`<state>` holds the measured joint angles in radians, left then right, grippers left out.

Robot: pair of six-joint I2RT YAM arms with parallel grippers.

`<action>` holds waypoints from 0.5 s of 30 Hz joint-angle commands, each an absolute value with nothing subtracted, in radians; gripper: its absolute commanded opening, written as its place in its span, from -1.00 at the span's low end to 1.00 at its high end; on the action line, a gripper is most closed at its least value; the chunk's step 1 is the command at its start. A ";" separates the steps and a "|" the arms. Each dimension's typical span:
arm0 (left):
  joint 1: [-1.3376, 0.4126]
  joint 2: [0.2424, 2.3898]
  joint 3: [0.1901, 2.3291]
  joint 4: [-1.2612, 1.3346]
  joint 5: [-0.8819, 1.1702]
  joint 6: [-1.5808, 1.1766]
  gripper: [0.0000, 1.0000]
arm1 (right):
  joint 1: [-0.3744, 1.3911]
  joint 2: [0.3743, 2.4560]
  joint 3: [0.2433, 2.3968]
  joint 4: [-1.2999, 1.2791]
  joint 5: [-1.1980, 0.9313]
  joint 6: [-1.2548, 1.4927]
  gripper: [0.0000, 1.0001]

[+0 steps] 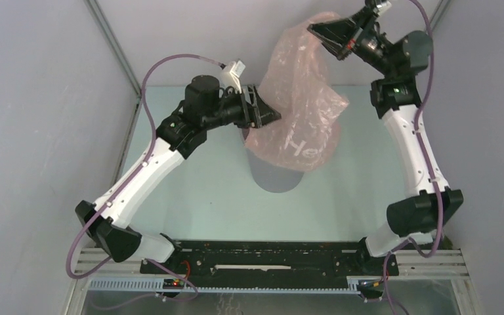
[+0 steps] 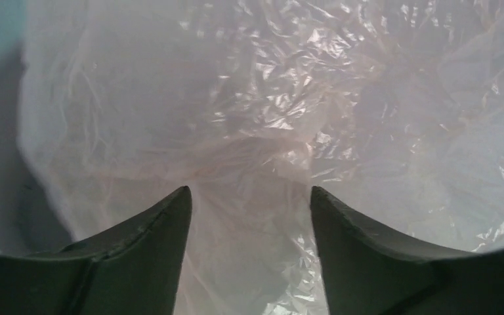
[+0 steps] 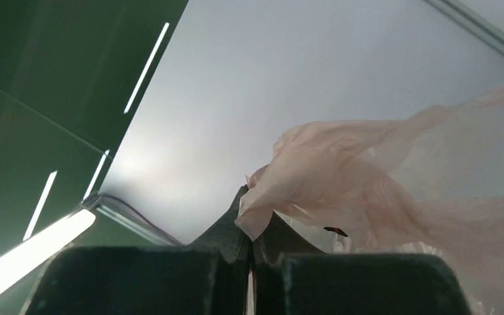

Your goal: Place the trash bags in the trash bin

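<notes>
The pale-pink trash bag (image 1: 302, 98) hangs from my right gripper (image 1: 311, 28), raised high at the back. In the right wrist view that gripper (image 3: 252, 220) is shut on a bunched corner of the bag (image 3: 367, 177). The bag's lower part drapes over the grey trash bin (image 1: 275, 176) and hides its rim. At the bag's left side, just above the bin, is my left gripper (image 1: 274, 115). Seen from the left wrist, the left gripper (image 2: 249, 197) is open, and wrinkled film (image 2: 269, 111) fills the view ahead of and between its fingers. Nothing is pinched there.
The bin stands mid-table between both arms. Grey enclosure walls close in the left, right and back. A dark grey surface (image 2: 0, 170) shows at the left edge of the left wrist view. The arms' base rail (image 1: 269, 259) runs along the near edge.
</notes>
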<state>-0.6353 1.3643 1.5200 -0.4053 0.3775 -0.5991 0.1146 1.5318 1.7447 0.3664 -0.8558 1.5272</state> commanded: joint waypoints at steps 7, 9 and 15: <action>-0.512 1.341 1.667 -0.425 0.177 -0.594 -0.46 | 0.294 1.772 2.162 0.361 -0.825 1.563 -1.00; -0.491 1.304 1.646 -0.425 0.173 -0.597 -0.53 | 0.306 1.779 2.155 0.377 -0.820 1.585 -1.00; -0.476 1.206 1.576 -0.424 0.144 -0.576 -0.54 | 0.355 1.762 2.039 0.559 -0.806 1.706 -1.00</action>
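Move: Just off the left fingertips, about 6 cm to the right and 3 cm ahead at the same height, is the middle of the trash bag. The trash bin stands some 5 cm ahead of that hand, 2 cm right and 25 cm below. Already pinching the bag's top, the right hand has the bin about 44 cm below, 2 cm back and 4 cm left; the bag's middle hangs roughly 19 cm below it, 4 cm back and 1 cm left. Closing on the bag's side, the left hand first reaches forward about 5 cm, then swings left some 8 cm and rises about 6 cm with the fold pinched, turning roughly 20 degrees counter-clockwise. The right hand keeps its shut grip on the top and goes left about 8 cm and up 4 cm, turning slightly counter-clockwise. ##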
